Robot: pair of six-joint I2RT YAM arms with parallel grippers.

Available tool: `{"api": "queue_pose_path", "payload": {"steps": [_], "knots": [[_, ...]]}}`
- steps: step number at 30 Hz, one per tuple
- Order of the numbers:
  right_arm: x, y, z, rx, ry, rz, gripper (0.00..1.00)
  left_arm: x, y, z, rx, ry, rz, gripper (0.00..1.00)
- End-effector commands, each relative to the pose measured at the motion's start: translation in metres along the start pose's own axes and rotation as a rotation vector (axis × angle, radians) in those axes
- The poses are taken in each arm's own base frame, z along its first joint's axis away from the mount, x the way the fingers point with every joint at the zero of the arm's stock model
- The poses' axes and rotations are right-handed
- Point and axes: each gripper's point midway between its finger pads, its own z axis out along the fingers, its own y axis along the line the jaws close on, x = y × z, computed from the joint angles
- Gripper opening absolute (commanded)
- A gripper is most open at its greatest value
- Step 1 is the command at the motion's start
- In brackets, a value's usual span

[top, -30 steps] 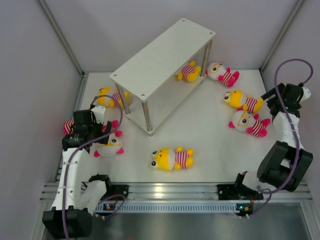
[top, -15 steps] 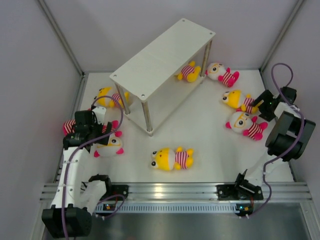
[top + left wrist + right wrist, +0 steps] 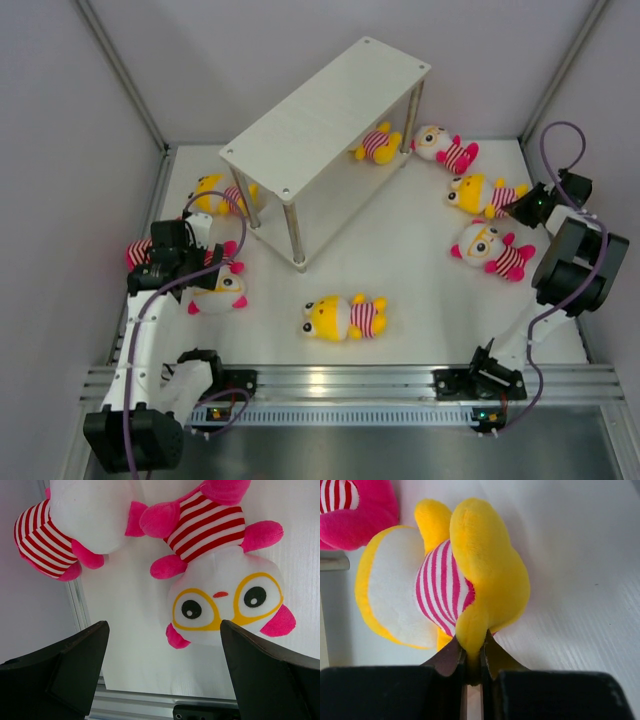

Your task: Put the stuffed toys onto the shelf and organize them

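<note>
The shelf (image 3: pixel 325 120) stands at an angle at the back, with a yellow stuffed toy (image 3: pixel 377 143) lying on its lower board. My right gripper (image 3: pixel 522 206) (image 3: pixel 474 655) is shut on a limb of a yellow striped toy (image 3: pixel 480 193) (image 3: pixel 485 565) at the right. A white and pink toy (image 3: pixel 445 149) lies behind that one, and a white one with glasses (image 3: pixel 490 247) lies in front. My left gripper (image 3: pixel 192 270) (image 3: pixel 164 630) hangs open just above a white toy with glasses (image 3: pixel 218 290) (image 3: pixel 225 600), with nothing between its fingers. Another yellow toy (image 3: pixel 345 317) lies at the centre front.
A yellow toy (image 3: pixel 222 192) lies by the shelf's left posts. A pink-limbed toy (image 3: pixel 135 252) (image 3: pixel 75 520) sits against the left wall. The metal rail (image 3: pixel 340 380) runs along the near edge. Grey walls close in the left, right and back.
My right arm swung in from the right edge, and its gripper shut on the yellow toy's limb. That toy shifted slightly toward the back. The left arm barely moved.
</note>
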Motion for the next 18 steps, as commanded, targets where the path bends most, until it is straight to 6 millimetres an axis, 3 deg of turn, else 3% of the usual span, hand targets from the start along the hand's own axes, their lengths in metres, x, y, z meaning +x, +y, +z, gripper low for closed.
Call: {"api": "queue_pose_path", "payload": {"steps": [1, 5, 11, 14, 15, 16, 17, 18], "knots": [[-0.055, 0.039, -0.032, -0.047, -0.197, -0.112, 0.00, 0.001, 0.001, 0.002, -0.008, 0.009, -0.007, 0.99], [-0.069, 0.064, -0.056, -0.032, -0.262, -0.165, 0.00, 0.002, 0.000, 0.002, -0.006, 0.013, -0.005, 0.99], [-0.053, 0.145, -0.111, -0.148, -0.355, -0.128, 0.00, 0.003, 0.000, 0.002, -0.009, 0.014, -0.005, 0.99], [-0.019, 0.185, -0.132, -0.242, -0.365, -0.084, 0.00, 0.003, 0.000, 0.002, -0.008, 0.014, -0.005, 0.99], [-0.006, 0.189, -0.138, -0.251, -0.366, -0.072, 0.00, 0.004, 0.000, 0.003, -0.008, 0.015, -0.006, 0.99], [0.003, 0.192, -0.137, -0.244, -0.365, -0.056, 0.00, 0.004, 0.000, 0.003, -0.007, 0.017, -0.006, 0.99], [0.019, 0.219, -0.141, -0.315, -0.361, -0.050, 0.00, 0.004, 0.000, 0.002, -0.010, 0.014, -0.005, 0.99], [0.032, 0.223, -0.142, -0.330, -0.353, -0.035, 0.00, 0.004, 0.000, 0.002, -0.008, 0.015, -0.005, 0.99]]}}
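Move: The right hand already pinches the yellow toy by a leg, close to the table. The lower shelf board's right half lies some 34 cm to its left and 11 cm ahead, with the shelved yellow toy about 30 cm left and 16 cm ahead. The far pink toy is 12 cm left and 17 cm ahead; the near pink toy sits 12 cm back and 5 cm left. From the idle left hand, that board is about 30 cm ahead, 35 cm right and 10 cm lower. Keeping its pinch on the yellow toy's leg, the right hand lifts it almost straight up off the table, then bends the path left towards the shelf's right end while still climbing, some 20 cm up and 14 cm left in all, speeding up from a slow start. On the way the fingers tip upward by about 25 degrees from their slanting-down pose, and late in the swing the hand draws back by a few centimetres. ##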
